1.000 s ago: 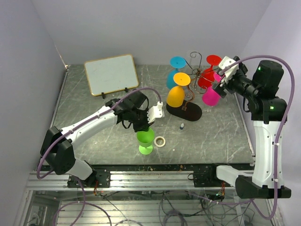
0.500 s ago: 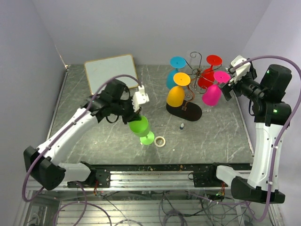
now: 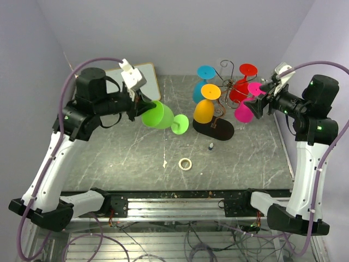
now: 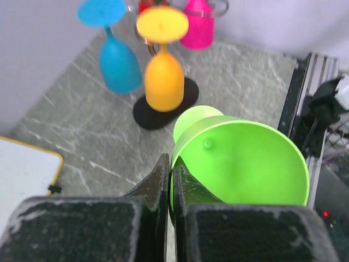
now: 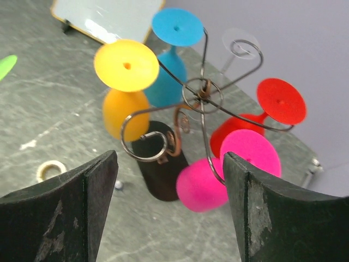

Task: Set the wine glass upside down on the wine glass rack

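My left gripper point(image 3: 141, 107) is shut on the rim of a green wine glass point(image 3: 160, 116), one finger inside the bowl and one outside. The glass hangs in the air, tipped on its side, with its foot point(image 3: 180, 124) pointing toward the wine glass rack point(image 3: 225, 83). From the left wrist, the green bowl point(image 4: 245, 158) fills the right side beyond the pinched jaws of the left gripper point(image 4: 170, 180). Blue point(image 3: 203, 86), yellow point(image 3: 204, 109), red point(image 3: 240, 87) and magenta point(image 3: 245, 109) glasses hang upside down on the rack. My right gripper point(image 3: 260, 99) stands open just right of the magenta glass, holding nothing. The right wrist view shows that open right gripper point(image 5: 170, 158) facing a free curled hook point(image 5: 147, 144).
The rack's black oval base point(image 3: 215, 130) sits on the grey table. A tape ring point(image 3: 185, 164) and a small blue-capped object point(image 3: 211, 146) lie in front of it. A whiteboard point(image 3: 146, 76) leans at the back left, partly behind my left arm.
My left arm lifted the green glass off the table, swung it up and back, and tipped it sideways. My right gripper stayed open beside the magenta glass, which still hangs on the rack.
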`<action>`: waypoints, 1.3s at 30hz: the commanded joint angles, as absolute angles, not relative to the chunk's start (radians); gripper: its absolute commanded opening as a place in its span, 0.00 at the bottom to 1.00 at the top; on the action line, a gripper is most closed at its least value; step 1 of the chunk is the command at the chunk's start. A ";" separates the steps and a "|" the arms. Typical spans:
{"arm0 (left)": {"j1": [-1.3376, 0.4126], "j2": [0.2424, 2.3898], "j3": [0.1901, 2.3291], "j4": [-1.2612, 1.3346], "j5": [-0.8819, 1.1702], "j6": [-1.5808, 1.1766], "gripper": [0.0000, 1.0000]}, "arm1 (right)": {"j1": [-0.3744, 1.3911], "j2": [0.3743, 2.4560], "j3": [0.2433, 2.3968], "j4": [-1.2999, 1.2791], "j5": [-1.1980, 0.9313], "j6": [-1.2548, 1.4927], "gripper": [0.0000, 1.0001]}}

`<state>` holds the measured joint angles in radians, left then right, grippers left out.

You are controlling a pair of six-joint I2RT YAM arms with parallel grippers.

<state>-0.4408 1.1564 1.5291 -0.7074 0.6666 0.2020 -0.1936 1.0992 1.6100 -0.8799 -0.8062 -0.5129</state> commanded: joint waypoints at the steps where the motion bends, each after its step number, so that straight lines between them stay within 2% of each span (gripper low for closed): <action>1: -0.434 1.164 1.689 -0.689 0.685 0.097 0.07 | -0.201 1.115 1.619 -0.792 -0.959 -0.326 0.76; 6: -0.434 1.207 1.815 -0.629 0.655 0.019 0.07 | -0.187 1.141 1.602 -0.631 -1.109 -0.111 0.73; 11: -0.434 1.274 1.920 -0.571 0.600 -0.002 0.07 | -0.103 1.218 1.606 -0.501 -1.164 0.026 0.72; 17: -0.434 1.331 1.994 -0.522 0.567 0.009 0.07 | 0.049 1.319 1.645 -0.411 -1.156 0.110 0.72; 22: -0.434 1.344 2.004 -0.519 0.548 0.096 0.07 | 0.151 1.341 1.563 -0.129 -1.120 0.291 0.72; 25: -0.434 1.345 2.001 -0.527 0.534 0.140 0.07 | 0.213 1.394 1.585 -0.099 -1.085 0.330 0.72; 30: -0.433 1.347 1.997 -0.535 0.518 0.191 0.07 | 0.265 1.457 1.624 -0.086 -1.018 0.370 0.68; 39: -0.434 1.353 1.993 -0.538 0.512 0.222 0.07 | 0.315 1.524 1.666 -0.044 -0.993 0.441 0.53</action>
<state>-0.4400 1.3506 1.9705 -0.5678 0.5270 0.1917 0.2966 1.5166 1.6203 -0.1070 -1.0092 0.3862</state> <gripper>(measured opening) 0.085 0.564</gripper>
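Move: My left hand already holds the green wine glass by its rim. The glass's middle lies about 33 cm to the left of my open right hand, 7 cm back and 5 cm lower. The rack's wire top is roughly 31 cm right of my left hand, 15 cm ahead and 8 cm below. From my right hand, the hanging orange glass is some 17 cm left, 8 ahead and 15 below; the pink one, 3 left, 8 ahead and 15 below. I lift the green glass about 14 cm with my left hand, then ease it some 5 cm forward, keeping the rim pinched and tipping the fingers up to about level. My right hand sweeps about 20 cm left over the hung glasses towards the green foot, ending a little forward, turning counter-clockwise and rolling its left side up, its fingers narrowing late but staying open. ##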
